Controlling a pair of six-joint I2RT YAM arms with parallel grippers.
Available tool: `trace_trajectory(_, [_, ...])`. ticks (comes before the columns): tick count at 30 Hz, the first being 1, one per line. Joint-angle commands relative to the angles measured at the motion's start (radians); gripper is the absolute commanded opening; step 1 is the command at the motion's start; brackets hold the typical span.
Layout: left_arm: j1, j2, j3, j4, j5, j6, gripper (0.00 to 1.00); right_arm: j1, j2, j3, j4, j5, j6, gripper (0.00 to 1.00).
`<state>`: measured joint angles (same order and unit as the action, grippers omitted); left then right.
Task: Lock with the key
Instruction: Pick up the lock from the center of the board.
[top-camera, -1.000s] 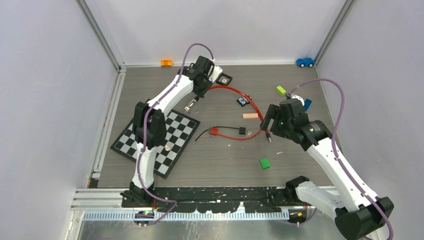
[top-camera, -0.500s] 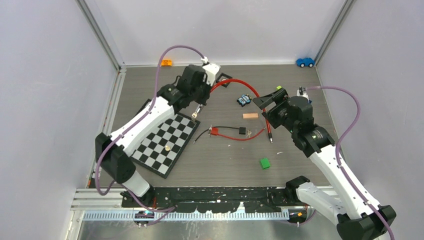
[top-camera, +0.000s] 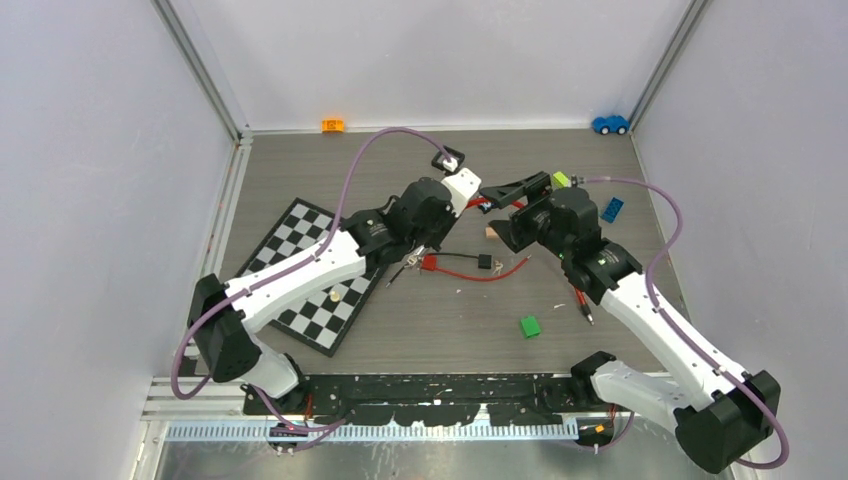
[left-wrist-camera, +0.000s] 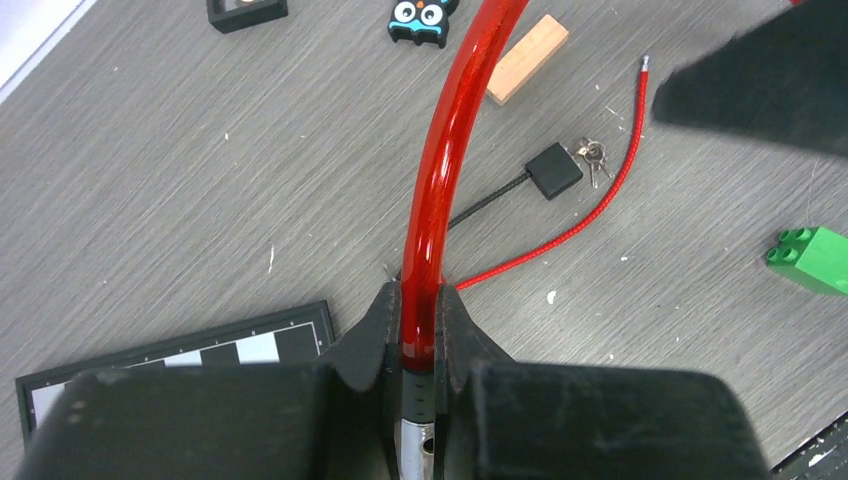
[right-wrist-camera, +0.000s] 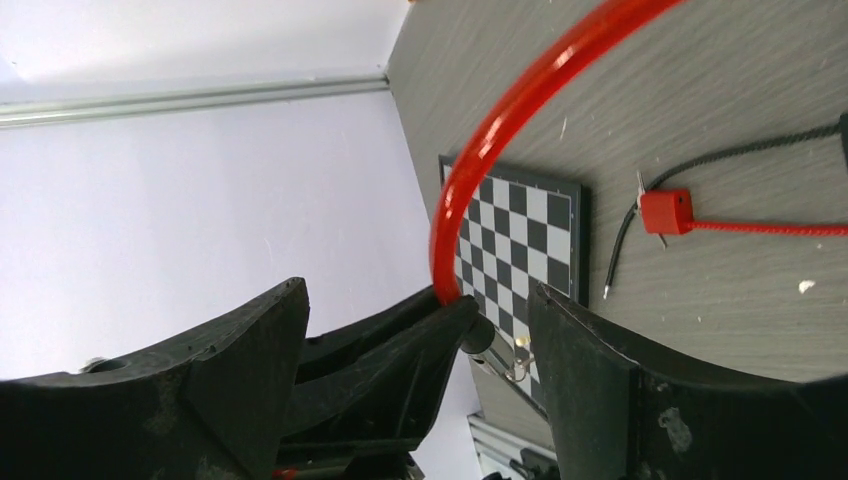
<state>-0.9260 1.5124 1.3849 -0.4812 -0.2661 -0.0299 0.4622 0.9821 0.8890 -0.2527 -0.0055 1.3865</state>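
Observation:
My left gripper (left-wrist-camera: 420, 325) is shut on a thick red cable lock (left-wrist-camera: 440, 150), just above its black collar and silver end (right-wrist-camera: 500, 352). A small ring hangs from that silver end. In the top view the left gripper (top-camera: 415, 250) hangs over the table's middle, by the chessboard's corner. The cable's free tip (top-camera: 582, 303) lies to the right. My right gripper (right-wrist-camera: 415, 300) is open, its fingers wide on either side of the left gripper's fingers without touching the cable. A bunch of keys (left-wrist-camera: 594, 153) lies beside a small black box (left-wrist-camera: 555, 170) on a thin black cord (left-wrist-camera: 590, 215).
A chessboard (top-camera: 300, 280) lies left of centre, with a red block (top-camera: 428, 263) on the thin cord next to it. A green brick (top-camera: 529, 326), a wooden block (left-wrist-camera: 527, 45), an owl figure (left-wrist-camera: 420, 15) and a black frame (top-camera: 448, 159) lie around.
The left arm swung from the far back toward the table's middle, carrying the cable end. The right arm moved left to face it. The cable's free tip slid toward the near right.

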Motion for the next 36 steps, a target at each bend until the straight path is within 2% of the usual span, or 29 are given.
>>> trace_trajectory(1, [-0.03, -0.047, 0.034, 0.116, -0.082, -0.032, 0.0, 0.053, 0.025, -0.021, 0.038, 0.019, 0.075, 0.84])
trace_trajectory(13, [-0.141, -0.045, 0.027, 0.13, -0.132, -0.039, 0.0, 0.093, 0.073, -0.036, 0.081, 0.122, 0.123, 0.77])
trace_trajectory(18, [-0.192, -0.054, 0.011, 0.134, -0.17, -0.039, 0.0, 0.096, 0.119, -0.041, 0.122, 0.09, 0.14, 0.66])
trace_trajectory(21, [-0.2, -0.057, -0.001, 0.141, -0.191, -0.045, 0.0, 0.107, 0.127, -0.037, 0.13, 0.088, 0.137, 0.58])
trace_trajectory(32, [-0.201, -0.007, 0.024, 0.128, -0.265, -0.044, 0.0, 0.139, 0.081, -0.008, 0.075, 0.115, 0.107, 0.5])
trace_trajectory(36, [-0.202, -0.002, 0.03, 0.131, -0.257, -0.046, 0.0, 0.144, 0.086, -0.01, 0.095, 0.099, 0.106, 0.34])
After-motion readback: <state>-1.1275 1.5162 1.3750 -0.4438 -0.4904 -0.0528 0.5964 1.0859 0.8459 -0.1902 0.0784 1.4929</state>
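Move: The left gripper already holds the lock by its metal end. The stretch of red cable to take with the right lies about 6 cm left, 4 cm ahead and 5 cm below the open right gripper; from the left gripper it is 4 cm ahead and 3 cm right, nearly level. On the table, some 18 cm below the right hand, the wooden block sits about 3 cm ahead, the black padlock 2 cm back and 1 cm left, and the owl toy 9 cm ahead and 1 cm left. Drop the open right gripper about 5 cm while bringing it some 4 cm left over the red cable beside the left gripper; ease up a centimetre at the end as the fingers close to around half their starting gap, the cable between them. Meanwhile keep the left gripper's hold on the lock and carry it about 5 cm back and right, towards the right hand. ##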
